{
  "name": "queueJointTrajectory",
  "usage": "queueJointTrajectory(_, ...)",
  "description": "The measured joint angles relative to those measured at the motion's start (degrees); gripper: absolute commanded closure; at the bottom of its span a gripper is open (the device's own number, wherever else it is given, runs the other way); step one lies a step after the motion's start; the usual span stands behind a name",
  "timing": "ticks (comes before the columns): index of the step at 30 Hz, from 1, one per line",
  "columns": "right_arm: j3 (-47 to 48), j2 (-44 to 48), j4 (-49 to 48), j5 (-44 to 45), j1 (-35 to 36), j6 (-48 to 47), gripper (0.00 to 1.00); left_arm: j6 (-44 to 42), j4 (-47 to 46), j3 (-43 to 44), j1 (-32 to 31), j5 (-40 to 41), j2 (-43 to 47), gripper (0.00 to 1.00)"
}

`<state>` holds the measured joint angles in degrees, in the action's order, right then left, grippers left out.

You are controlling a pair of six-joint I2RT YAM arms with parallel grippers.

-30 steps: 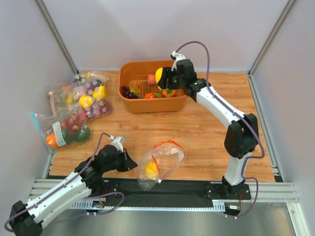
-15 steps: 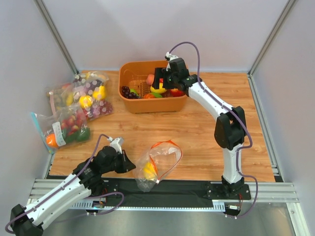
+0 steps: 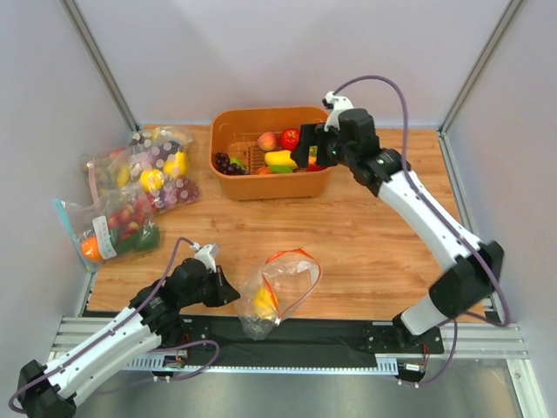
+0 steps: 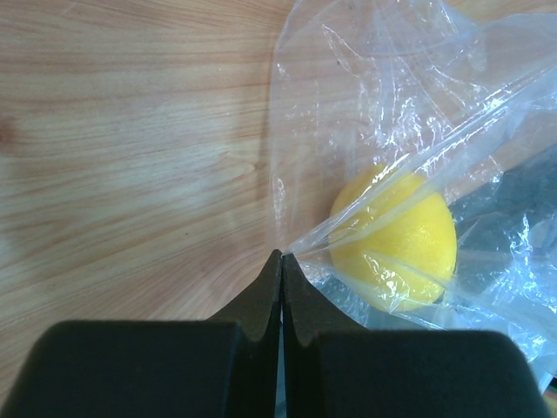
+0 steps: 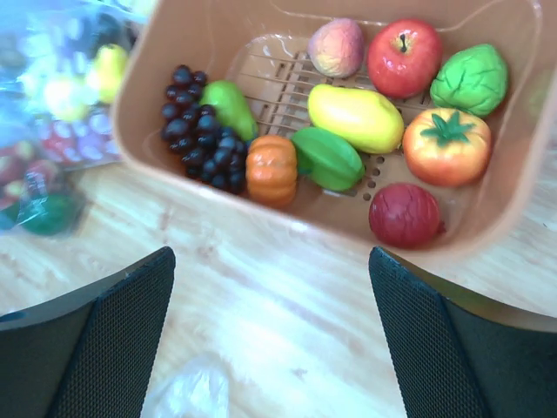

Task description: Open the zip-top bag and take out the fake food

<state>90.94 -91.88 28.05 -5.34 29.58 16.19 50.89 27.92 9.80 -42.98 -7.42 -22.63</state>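
Observation:
The clear zip-top bag (image 3: pixel 283 283) with its orange-red zip strip lies open near the table's front edge. One yellow lemon-like fake food piece (image 3: pixel 265 301) (image 4: pixel 396 239) is still inside it. My left gripper (image 3: pixel 228 293) (image 4: pixel 281 258) is shut on the bag's plastic edge, just left of the lemon. My right gripper (image 3: pixel 305 148) (image 5: pixel 270 261) hovers open and empty over the front right of the orange basket (image 3: pixel 270 185). In the basket lie a yellow fruit (image 5: pixel 355 117), an orange pepper-like piece (image 5: pixel 446 146) and a dark red fruit (image 5: pixel 405 215).
The basket (image 5: pixel 161 96) also holds grapes (image 5: pixel 196 126), a peach, a red apple (image 5: pixel 403 57), green pieces and a small pumpkin. Two other filled bags (image 3: pixel 152 170) (image 3: pixel 113 231) lie at the left wall. Grey walls close in three sides.
My right gripper lowered a yellow fruit into the basket, opened and let it go, then drew back to the right. The left gripper kept its hold on the bag.

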Motion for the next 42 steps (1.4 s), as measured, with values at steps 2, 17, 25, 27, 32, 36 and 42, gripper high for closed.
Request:
queueJointTrajectory(2, -4.7, 5.6, -0.2, 0.1, 0.2, 0.0, 0.09, 0.0, -0.3, 0.0, 0.0, 0.0, -0.6, 1.0)
queueJointTrajectory(17, -29.8, 30.7, 4.4, 7.9, 24.5, 6.4, 0.51, 0.0, -1.1, 0.0, 0.0, 0.0, -1.8, 1.0)
queueJointTrajectory(25, -34.4, 29.6, 5.5, 12.7, 37.3, 13.1, 0.55, 0.1, -1.1, 0.0, 0.0, 0.0, -1.8, 1.0)
queueJointTrajectory(27, -35.1, 28.6, 5.6, 14.0, 39.5, 14.4, 0.55, 0.2, -1.1, 0.0, 0.0, 0.0, -1.7, 1.0)
queueJointTrajectory(32, -37.3, 24.9, 5.6, 16.9, 42.9, 17.1, 0.55, 0.2, -1.1, 0.0, 0.0, 0.0, -1.5, 1.0)
queueJointTrajectory(36, -38.1, 20.4, 5.6, 19.2, 45.3, 18.4, 0.55, 0.2, -1.1, 0.0, 0.0, 0.0, -1.4, 1.0)
queueJointTrajectory(42, -38.2, 13.7, 3.9, 20.7, 48.8, 19.1, 0.53, 0.3, -1.4, -0.1, 0.0, 0.0, -1.4, 1.0)
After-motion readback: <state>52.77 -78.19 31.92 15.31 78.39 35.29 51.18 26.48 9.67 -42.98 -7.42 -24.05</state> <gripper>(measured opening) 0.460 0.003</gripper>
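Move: The yellow fruit still in the bag lies far back towards my base from my open right hand: about 32 cm back, 8 cm left and 24 cm below. The bag's orange-rimmed mouth is some 27 cm back, 3 cm left and 23 cm below. The basket's middle is roughly 5 cm ahead, 6 cm left and 21 cm down. My left hand, pinching the bag's edge, has the fruit about 6 cm right, 2 cm back and slightly below. I lift my empty right hand a few centimetres, then sweep it from the basket about 31 cm back, drifting slightly left and sinking to the bag's mouth, the last stretch mostly down and ending nearly 19 cm lower. On the way I swing the fingers left some 20 degrees, tip them further down and narrow them to about half open. My left hand stays put and keeps its pinch on the bag. ##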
